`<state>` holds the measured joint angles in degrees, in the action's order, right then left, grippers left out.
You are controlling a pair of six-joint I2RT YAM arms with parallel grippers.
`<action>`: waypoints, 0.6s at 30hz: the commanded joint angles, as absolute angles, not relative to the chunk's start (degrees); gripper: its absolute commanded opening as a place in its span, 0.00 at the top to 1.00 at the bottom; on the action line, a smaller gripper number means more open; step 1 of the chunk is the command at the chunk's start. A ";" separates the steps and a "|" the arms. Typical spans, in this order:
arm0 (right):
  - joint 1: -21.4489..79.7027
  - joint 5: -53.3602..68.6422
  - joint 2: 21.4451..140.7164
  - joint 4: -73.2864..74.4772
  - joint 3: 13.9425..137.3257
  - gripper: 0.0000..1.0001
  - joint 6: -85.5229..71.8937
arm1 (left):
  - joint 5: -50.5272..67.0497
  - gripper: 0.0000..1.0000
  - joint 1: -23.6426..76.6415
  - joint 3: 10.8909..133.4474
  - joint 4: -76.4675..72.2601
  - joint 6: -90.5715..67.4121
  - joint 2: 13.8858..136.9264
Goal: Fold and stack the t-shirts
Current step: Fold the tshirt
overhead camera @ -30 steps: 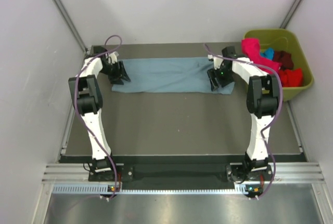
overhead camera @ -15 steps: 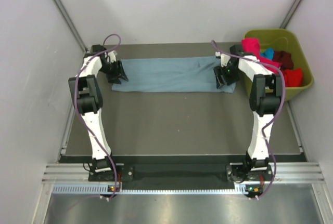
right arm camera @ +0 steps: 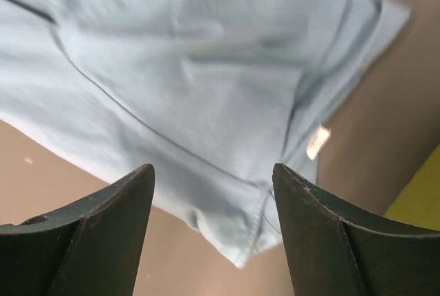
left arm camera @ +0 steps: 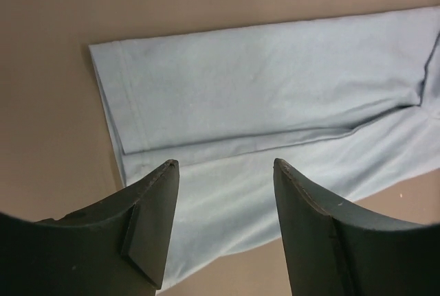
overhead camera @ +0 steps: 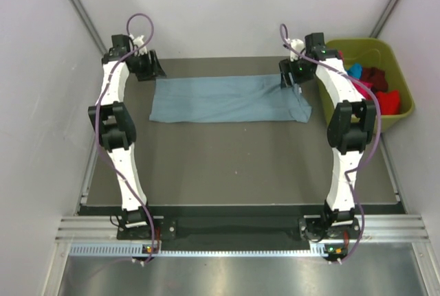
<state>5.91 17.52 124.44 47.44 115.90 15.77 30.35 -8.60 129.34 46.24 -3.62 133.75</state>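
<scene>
A large grey-blue t-shirt (overhead camera: 230, 99) lies folded into a long flat strip across the far part of the table. My left gripper (overhead camera: 150, 69) hangs open above and behind its left end; in the left wrist view the shirt (left arm camera: 261, 90) lies below the open gripper (left arm camera: 223, 164), with nothing between the fingers. My right gripper (overhead camera: 289, 80) is open too, raised over the strip's right end. Under this gripper (right arm camera: 213, 169) the shirt (right arm camera: 192, 69) shows its hem corner and a small label. More t-shirts, red (overhead camera: 386, 101), maroon (overhead camera: 375, 76) and turquoise (overhead camera: 354, 71), lie in the bin.
An olive-green plastic bin (overhead camera: 361, 42) stands at the far right edge of the table, just right of my right arm; its yellow-green wall (right arm camera: 421, 200) shows in the right wrist view. White walls close in on both sides and behind. The dark table surface (overhead camera: 234, 165) lies in front of the strip.
Both grippers have risen off the ends of the grey-blue shirt and pulled back toward the far edge. The shirt stays flat on the table, its right end now uncovered.
</scene>
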 commanded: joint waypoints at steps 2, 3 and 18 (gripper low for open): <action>7.20 20.21 128.31 46.32 120.84 0.30 12.66 | 26.39 0.38 -8.17 130.43 44.82 -3.69 137.90; 7.38 20.21 129.54 45.97 121.81 0.30 11.87 | 25.41 0.38 -8.17 130.69 45.00 -3.52 138.51; 8.17 20.21 132.62 44.03 119.62 0.30 10.81 | 21.36 0.40 -8.35 130.61 46.14 -0.88 141.42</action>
<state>7.07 19.22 132.42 45.89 120.36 11.70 22.52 -8.14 129.73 46.50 -2.42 141.40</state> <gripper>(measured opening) 0.700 0.604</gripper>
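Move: The far-left corner of the folded t-shirt lies about 8 cm ahead of the left hand, 2 cm to its left and some 12 cm below; the near-left corner is roughly 12 cm back and 4 cm left. From the right hand, the shirt's far-right corner is about 9 cm ahead, 4 cm right and 11 cm down. The white tag is about 4 cm ahead and 5 cm right, the near-right corner some 10 cm back and 7 cm right. Down towards the far-left corner goes the left hand, about 8 cm and mostly early, drifting slightly left as its fingers tip some 10 degrees steeper, then it nearly stops. The right hand first eases forward, left and slightly up, then sinks about 5 cm from that peak towards the shirt's far edge and hovers. Both grippers stay open, with no contact seen. ##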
